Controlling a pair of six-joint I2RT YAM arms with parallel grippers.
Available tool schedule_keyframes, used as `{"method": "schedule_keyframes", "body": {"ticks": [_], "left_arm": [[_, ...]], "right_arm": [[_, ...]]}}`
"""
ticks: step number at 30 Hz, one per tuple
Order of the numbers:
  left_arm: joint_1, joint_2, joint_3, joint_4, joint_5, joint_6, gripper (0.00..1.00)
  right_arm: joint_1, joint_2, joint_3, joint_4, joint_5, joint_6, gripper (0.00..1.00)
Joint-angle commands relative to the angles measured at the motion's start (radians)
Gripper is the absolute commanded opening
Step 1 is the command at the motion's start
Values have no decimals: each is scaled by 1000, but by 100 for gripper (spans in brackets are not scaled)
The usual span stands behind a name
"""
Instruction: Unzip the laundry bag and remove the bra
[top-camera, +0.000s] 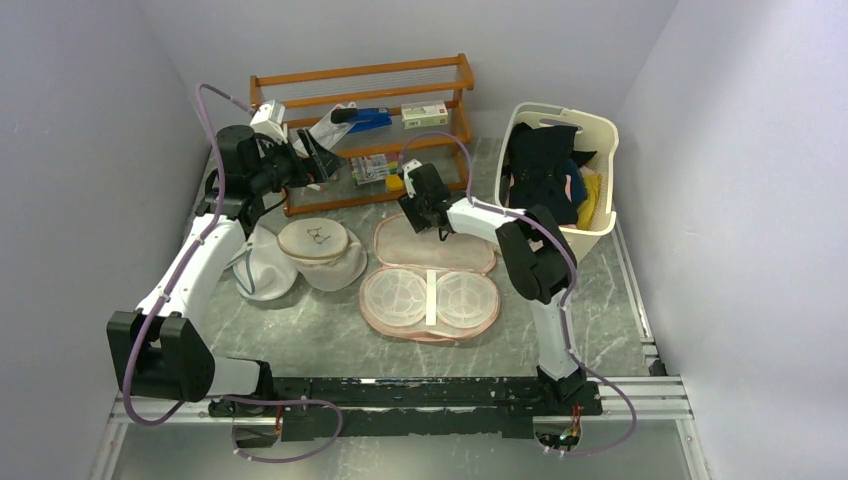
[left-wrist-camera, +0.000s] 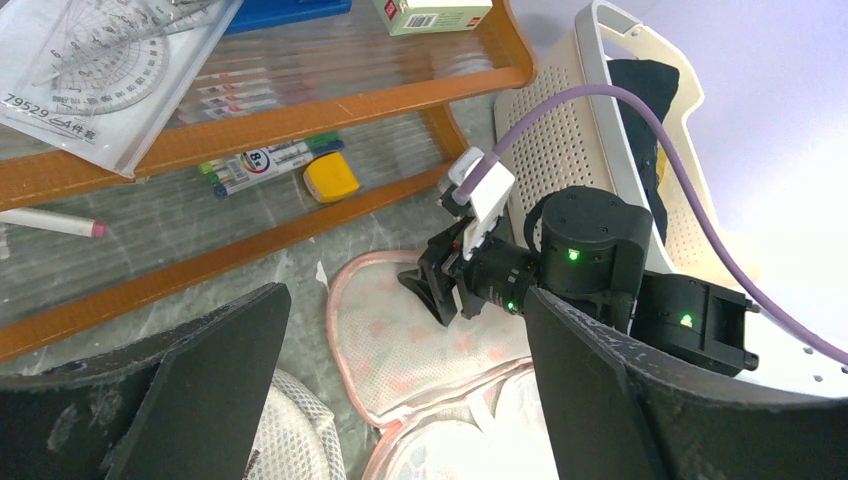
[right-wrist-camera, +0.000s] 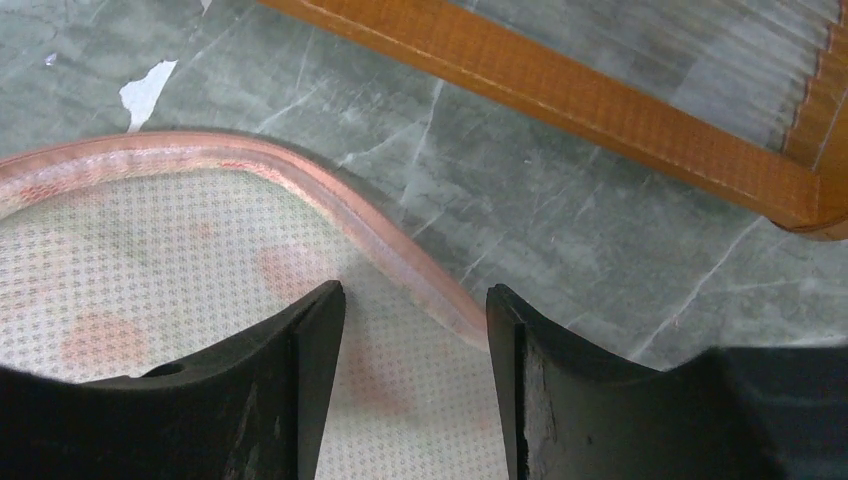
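The laundry bag (top-camera: 432, 334) lies unzipped in the middle of the table, its peach mesh flap (top-camera: 436, 246) folded back toward the shelf. The bag's own cup frames show as two white rounds in the near half, and as a bright white patch (left-wrist-camera: 500, 440) in the left wrist view. My right gripper (top-camera: 430, 214) is down on the flap's far edge. Its jaws (right-wrist-camera: 415, 292) stand apart, straddling the pink trim (right-wrist-camera: 400, 250) and the mesh (right-wrist-camera: 150, 260). My left gripper (top-camera: 318, 155) hangs raised near the shelf, wide open (left-wrist-camera: 405, 295) and empty, looking down on the right gripper (left-wrist-camera: 430, 290).
An orange wooden shelf (top-camera: 365, 100) with pens and boxes stands at the back. A white basket (top-camera: 600, 225) of dark clothes stands at the right. Two round white mesh bags (top-camera: 318, 252) (top-camera: 262, 266) lie left of the laundry bag.
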Motion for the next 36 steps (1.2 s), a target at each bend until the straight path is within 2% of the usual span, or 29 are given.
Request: {"method": "schedule_keyframes", "body": {"ticks": [1,6,10,15,21,28,33,36], "left_arm": [[7,4,2,33,24,1,99],[7,9,2,34,27,0,99],[7,9,4,34,30,1,99],[7,10,2,36,32,-2,99],[7,15,1,42,42,-7,99],[7,13,-1,43,45,-11,99],[7,8,2,39,38,-5,99],[7,1,1,39,39,-5,99]], "right_arm": [[-13,44,27,39,-7,-27,55],[-17,65,45,36,-9,-32,57],[-42,66,8,68,-100,7,56],[-61,43,-85,136,-227,57,47],[-63,12,-133,163,-294,88,29],[-62,-45,-41,77,-252,42,16],[-33,-137,-10,17,-216,-3,2],[3,-187,-16,-22,-146,-25,0]]}}
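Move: Just ahead of the right hand, about 1 cm out and 1 cm to its left, and some 1 cm below, lies the far edge of the laundry bag's opened flap. The bag's base with the two cups is about 17 cm back and 3 cm right; a yellow block sits roughly 8 cm ahead and 3 cm left, the bra-print pouch about 16 cm left and 7 cm back. From the left hand the edge is some 6 cm ahead, 15 cm right and 27 cm down. Creeping forward and left about 1.5 cm with its fingers astride the flap's pink far edge, the right hand then eases back while its left side rolls up some 15 degrees. The half-open fingers shut, pinching the piping between their tips, and the hand lifts about 4 cm from its lowest point, drawing slightly back. ##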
